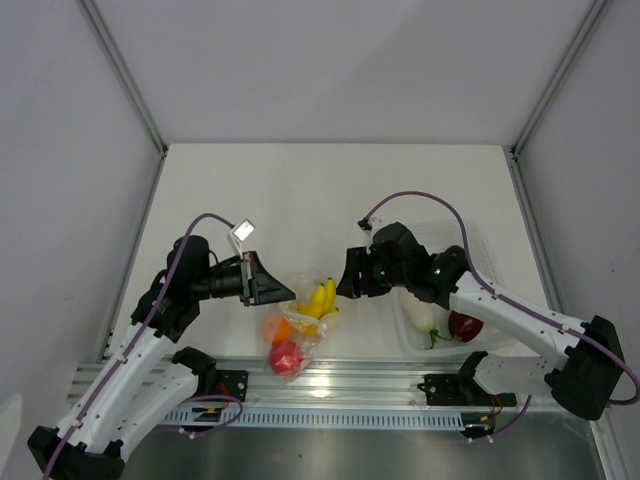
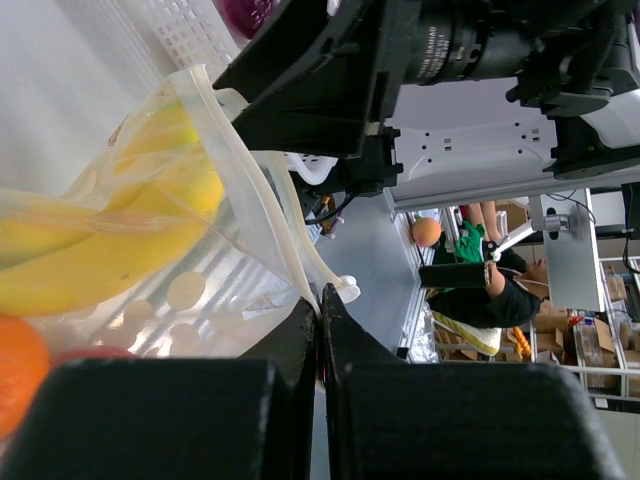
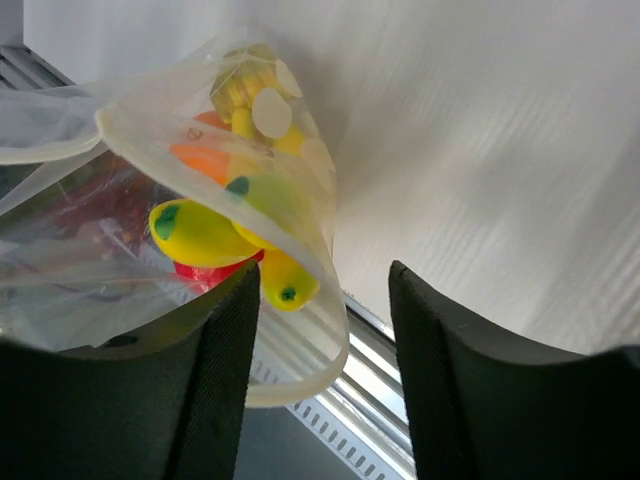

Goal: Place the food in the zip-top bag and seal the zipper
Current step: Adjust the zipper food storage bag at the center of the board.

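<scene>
The zip-top bag (image 1: 305, 335) lies at the table's near edge. It holds the yellow banana bunch (image 1: 320, 300), an orange ball (image 1: 277, 328) and a red fruit (image 1: 287, 357). My left gripper (image 1: 285, 294) is shut on the bag's mouth edge; in the left wrist view (image 2: 320, 305) the zipper strips (image 2: 250, 190) run into the closed jaws. My right gripper (image 1: 343, 283) is open at the other side of the mouth. In the right wrist view (image 3: 322, 270) the curved zipper rim (image 3: 340, 330) hangs between the fingers, unclamped, with bananas (image 3: 200, 235) behind it.
A clear ridged tray (image 1: 480, 250) at the right holds a white oblong piece (image 1: 420, 318) with green stem and a red fruit. A purple piece (image 2: 245, 12) shows in the left wrist view. A metal rail (image 1: 350, 380) borders the near edge.
</scene>
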Tool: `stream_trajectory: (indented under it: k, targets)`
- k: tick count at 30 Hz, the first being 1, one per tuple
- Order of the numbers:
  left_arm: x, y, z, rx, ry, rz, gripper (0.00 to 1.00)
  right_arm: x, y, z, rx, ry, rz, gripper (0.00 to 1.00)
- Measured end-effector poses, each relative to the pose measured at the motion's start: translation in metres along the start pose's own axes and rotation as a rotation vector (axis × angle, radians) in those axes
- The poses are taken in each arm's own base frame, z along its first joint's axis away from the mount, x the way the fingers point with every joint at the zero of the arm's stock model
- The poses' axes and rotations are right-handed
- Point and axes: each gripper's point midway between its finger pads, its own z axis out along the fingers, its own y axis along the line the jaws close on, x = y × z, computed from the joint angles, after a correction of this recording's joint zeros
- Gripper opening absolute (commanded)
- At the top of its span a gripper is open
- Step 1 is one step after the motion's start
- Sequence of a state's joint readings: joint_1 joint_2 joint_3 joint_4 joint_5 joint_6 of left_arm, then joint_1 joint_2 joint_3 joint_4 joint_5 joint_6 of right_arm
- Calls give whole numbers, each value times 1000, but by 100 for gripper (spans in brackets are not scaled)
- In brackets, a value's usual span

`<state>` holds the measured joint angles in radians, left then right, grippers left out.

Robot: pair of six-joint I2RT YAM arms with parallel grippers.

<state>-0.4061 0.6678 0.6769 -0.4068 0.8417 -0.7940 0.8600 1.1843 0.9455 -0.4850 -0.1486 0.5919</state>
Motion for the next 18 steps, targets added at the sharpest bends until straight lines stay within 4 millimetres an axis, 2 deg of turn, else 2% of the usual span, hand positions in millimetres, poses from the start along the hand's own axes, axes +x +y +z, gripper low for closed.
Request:
stream_trajectory:
  k: [1,4,5,8,11,15,18]
  targets:
    - [0,0,0,1,0,1,1,0,1,5,-6,5,-8,48]
    - [0,-1,-1,3,-3,5,1,3,-2,19,-8,33,-32,7]
    - [0,-2,-1,4,-3,6,1,5,-4,24,-4,45,-41,0]
    - [1,-1,-1,2,-3,4,1,7,-9,35,29,73,-42,0]
    - [1,0,-1,-5,-2,6,0,-2,0,31,38,55,-69,0]
    - [-2,6,2,-23,-5,-5,0,-49,42,9,-21,-62,-133,0]
    - [-9,4,5,-30,-8,-11,1,-89,91,-22,-96,-186,-200,0]
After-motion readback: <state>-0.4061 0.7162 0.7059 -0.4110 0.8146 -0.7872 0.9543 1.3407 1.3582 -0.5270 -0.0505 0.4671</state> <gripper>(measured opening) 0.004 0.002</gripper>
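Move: Just below the right hand, the bag's free rim passes about 3 cm down, 2 cm to its left and 1 cm ahead. From that hand the bananas lie some 5 cm left, 2 cm ahead and 8 cm lower. The tomato is roughly 13 cm left, 8 cm back and 13 cm below, and the orange about 15 cm left, 2 cm back and 11 cm below. From the left hand, the free rim is about 9 cm right, 6 cm ahead and 10 cm down. Sinking about 3 cm with a slight drift left, the right hand shuts its half-open fingers and pinches the bag's free rim, then hoists it fast, some 14 cm up while going left and a little forward, its fingers tipping up about 15 degrees. The left hand keeps its shut pinch on the rim, easing about 1 cm forward near the end. ##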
